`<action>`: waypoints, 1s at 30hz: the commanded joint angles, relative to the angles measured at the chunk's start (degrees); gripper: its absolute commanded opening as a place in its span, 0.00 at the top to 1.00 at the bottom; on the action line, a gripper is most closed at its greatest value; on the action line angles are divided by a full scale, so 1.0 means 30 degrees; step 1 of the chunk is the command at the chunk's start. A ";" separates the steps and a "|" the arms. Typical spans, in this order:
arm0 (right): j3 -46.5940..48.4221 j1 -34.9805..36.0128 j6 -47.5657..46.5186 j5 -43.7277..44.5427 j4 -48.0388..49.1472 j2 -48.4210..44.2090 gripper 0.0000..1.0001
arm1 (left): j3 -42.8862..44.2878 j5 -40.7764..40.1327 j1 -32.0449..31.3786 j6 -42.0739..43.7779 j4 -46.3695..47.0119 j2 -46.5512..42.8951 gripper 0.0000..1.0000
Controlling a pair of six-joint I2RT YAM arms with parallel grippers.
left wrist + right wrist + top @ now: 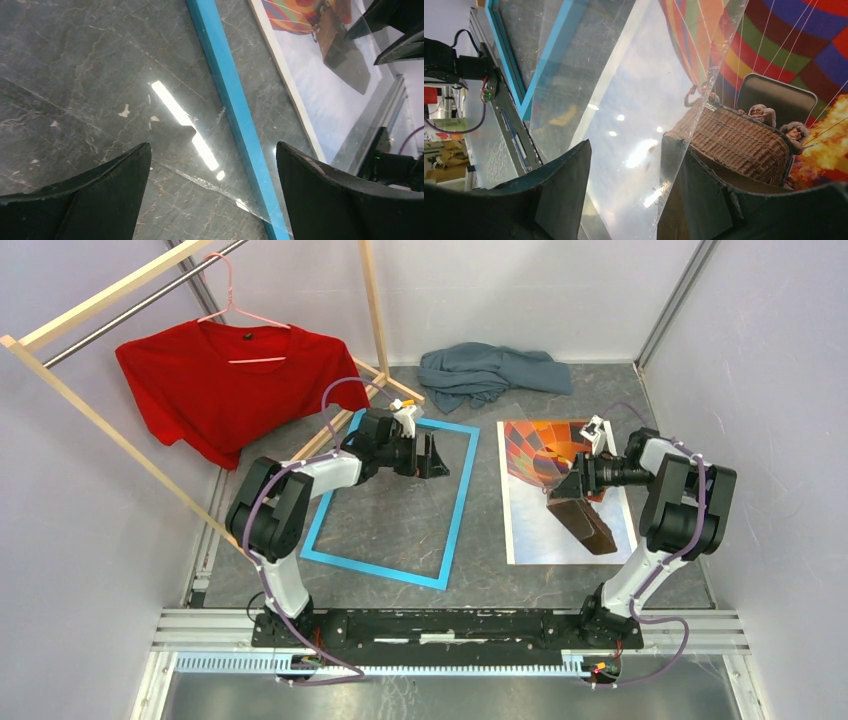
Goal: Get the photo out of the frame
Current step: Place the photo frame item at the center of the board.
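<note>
The light-blue frame point(459, 502) lies flat on the grey table, with bare table showing through its opening. To its right lies the photo point(535, 530), face up and outside the frame, showing the balloon and its brown basket. My left gripper point(440, 457) hovers open over the frame's right rail point(232, 105), nothing between its fingers point(212, 147). My right gripper point(562, 485) is low over the photo point(774, 45), its jaws apart point(626, 142). A clear glazing sheet point(634, 100) runs tilted between them, its edge by the right finger. That sheet point(200, 125) reaches over the frame.
A red T-shirt point(235, 380) hangs on a pink hanger from the wooden rack point(100, 430) at the back left. A grey-blue cloth point(490, 370) lies crumpled at the back. Walls close in both sides, and a metal rail point(450, 625) lines the near edge.
</note>
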 commanded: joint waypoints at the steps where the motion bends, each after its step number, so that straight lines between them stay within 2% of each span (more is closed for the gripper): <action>1: -0.0307 0.0489 -0.0197 0.0790 0.0291 -0.0993 0.31 | 0.0926 -0.0796 -0.0010 0.1702 -0.0898 -0.0690 0.00; 18: -0.1843 0.2786 0.0052 0.3740 0.1147 -0.2648 0.29 | 0.1244 -0.2360 0.0846 0.4494 -0.4352 -0.1613 0.00; 30: -0.2355 0.5356 0.0164 0.4990 0.1302 -0.3509 0.28 | -0.0188 -0.2398 0.1844 0.5082 -0.4521 -0.2660 0.00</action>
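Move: The clear sheet lies tilted low between the hands: its middle is about 12 cm left of the right hand, some 2 cm back and 3 cm lower, its right edge at that hand's fingers. The photo's middle is almost directly under the right hand, 2 cm back and about 6 cm down; the blue frame's middle is 35 cm to its left and 3 cm back. From the left hand the sheet's middle is roughly 15 cm right, 5 cm back and 4 cm down. With one finger still against the clear sheet's right edge, the right hand pushes it left and back over the photo towards the blue frame, about 6 cm, sinking 2 cm; the half-open fingers swing counter-clockwise and tip farther down. The left hand, wide open, draws some 6 cm left over the frame, its fingertips tipping about 10 degrees steeper. ##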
